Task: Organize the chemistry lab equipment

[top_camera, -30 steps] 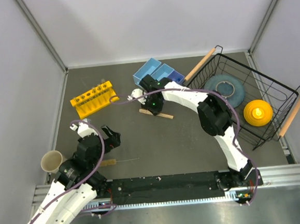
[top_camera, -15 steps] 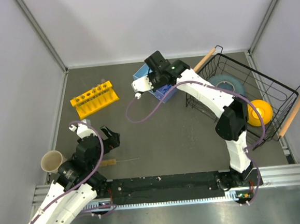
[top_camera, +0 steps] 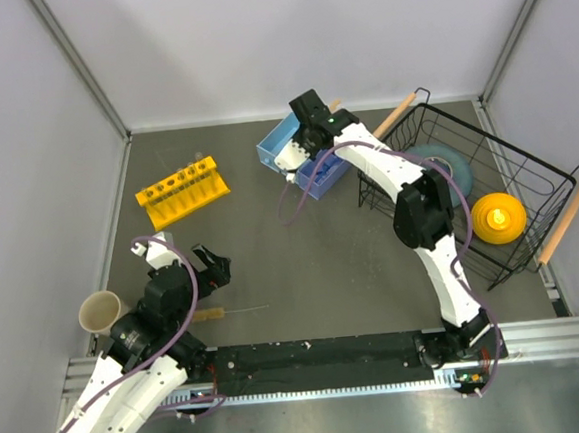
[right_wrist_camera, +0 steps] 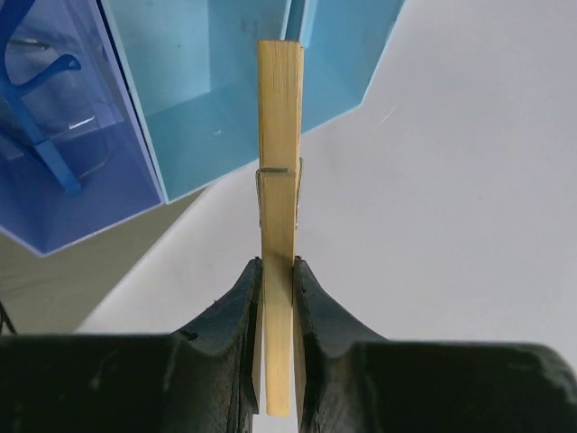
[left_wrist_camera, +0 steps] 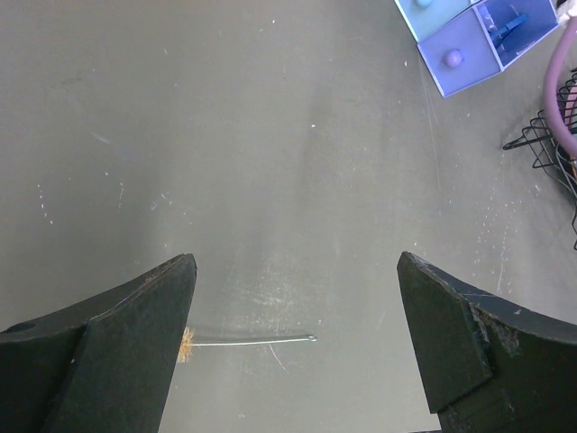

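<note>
My right gripper is shut on a flat wooden stick that has a metal clip across it. It holds the stick above the far side of the light blue bin. The blue-framed safety glasses lie in the darker blue bin beside it. From above, that gripper hangs over the blue bins near the back wall. Glass tubes stand in a yellow rack. My left gripper is open above the table. The wire-handled brush lies under it, bristles showing at the edge of the left finger.
A black wire basket with wooden handles stands at the right and holds a grey-blue plate and a yellow bowl. A beige cup sits at the near left, beside the left arm.
The right arm lifted the wooden stick off the table and carried it back to above the blue bins. The left arm has stayed in place.
</note>
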### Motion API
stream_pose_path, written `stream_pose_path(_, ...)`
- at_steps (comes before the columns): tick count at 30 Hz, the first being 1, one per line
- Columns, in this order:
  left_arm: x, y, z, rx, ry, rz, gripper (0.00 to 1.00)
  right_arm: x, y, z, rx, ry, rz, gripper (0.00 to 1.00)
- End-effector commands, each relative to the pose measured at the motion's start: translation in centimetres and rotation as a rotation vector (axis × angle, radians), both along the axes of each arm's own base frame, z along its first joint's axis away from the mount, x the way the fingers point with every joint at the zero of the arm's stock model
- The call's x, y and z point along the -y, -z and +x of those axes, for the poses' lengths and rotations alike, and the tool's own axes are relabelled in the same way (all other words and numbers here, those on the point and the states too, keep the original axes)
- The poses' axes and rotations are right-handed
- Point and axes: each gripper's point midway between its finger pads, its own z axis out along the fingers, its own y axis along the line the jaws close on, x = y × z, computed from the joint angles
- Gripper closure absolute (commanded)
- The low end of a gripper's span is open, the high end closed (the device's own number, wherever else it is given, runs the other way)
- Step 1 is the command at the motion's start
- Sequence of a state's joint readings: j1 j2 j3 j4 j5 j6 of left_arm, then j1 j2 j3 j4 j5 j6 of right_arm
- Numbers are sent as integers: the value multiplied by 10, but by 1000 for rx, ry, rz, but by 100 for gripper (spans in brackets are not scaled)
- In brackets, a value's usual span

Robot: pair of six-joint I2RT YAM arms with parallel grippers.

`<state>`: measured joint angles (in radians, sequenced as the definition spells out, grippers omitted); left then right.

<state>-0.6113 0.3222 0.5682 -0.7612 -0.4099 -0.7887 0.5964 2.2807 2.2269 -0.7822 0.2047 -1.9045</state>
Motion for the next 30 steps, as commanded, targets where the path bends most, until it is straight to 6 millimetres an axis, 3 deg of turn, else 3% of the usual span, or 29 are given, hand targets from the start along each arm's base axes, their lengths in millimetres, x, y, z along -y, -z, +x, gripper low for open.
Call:
stream_pose_path(1,-1,-6,4,28,-19,-14,1,-25,-17,10,69,-94,25,87)
stream_pose_path(9,-1,-6,3,28,-17,-17,1,-20,29,6,-9,-67,-9,84)
stream_pose_path(18,0,-9,2,29,-10,-26,1,-21,49,7,-40,-35,10,80)
stream_pose_path(22,1,-12,1,28,-10,-34,1,-22,54,8,-40,-34,11,77)
stream_pose_path(24,1,-13,0,27,-7,-38,1,-22,53,9,-37,-29,10,69)
stream_pose_path(26,2,-15,0,27,-4,-47,1,-22,47,9,-29,-27,28,56)
stream_pose_path(30,8,-19,-2,19,19,-72,1,-25,24,6,-9,-16,89,53)
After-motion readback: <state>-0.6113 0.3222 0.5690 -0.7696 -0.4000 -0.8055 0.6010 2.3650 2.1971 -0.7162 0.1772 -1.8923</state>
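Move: The right hand already holds the wooden test-tube clamp above the blue boxes. The middle blue box, where the clamp is going, lies about 2 cm back from that hand, 2 cm to its left and some 14 cm below. At similar depth, the purple box with the goggles is 7 cm back and 4 cm right of the hand; the light-blue box is 3 cm ahead and 8 cm left. From the left hand, the middle box lies about 35 cm ahead, 21 cm right and 12 cm below. The right fingers let go of the wooden clamp over the middle blue box, after the hand sinks almost straight down about 5 cm towards it, drifting 1 cm left early on. They loosen slowly on the way down, then spread to about half open once the hand has stopped sinking, still pointing forward and down. ##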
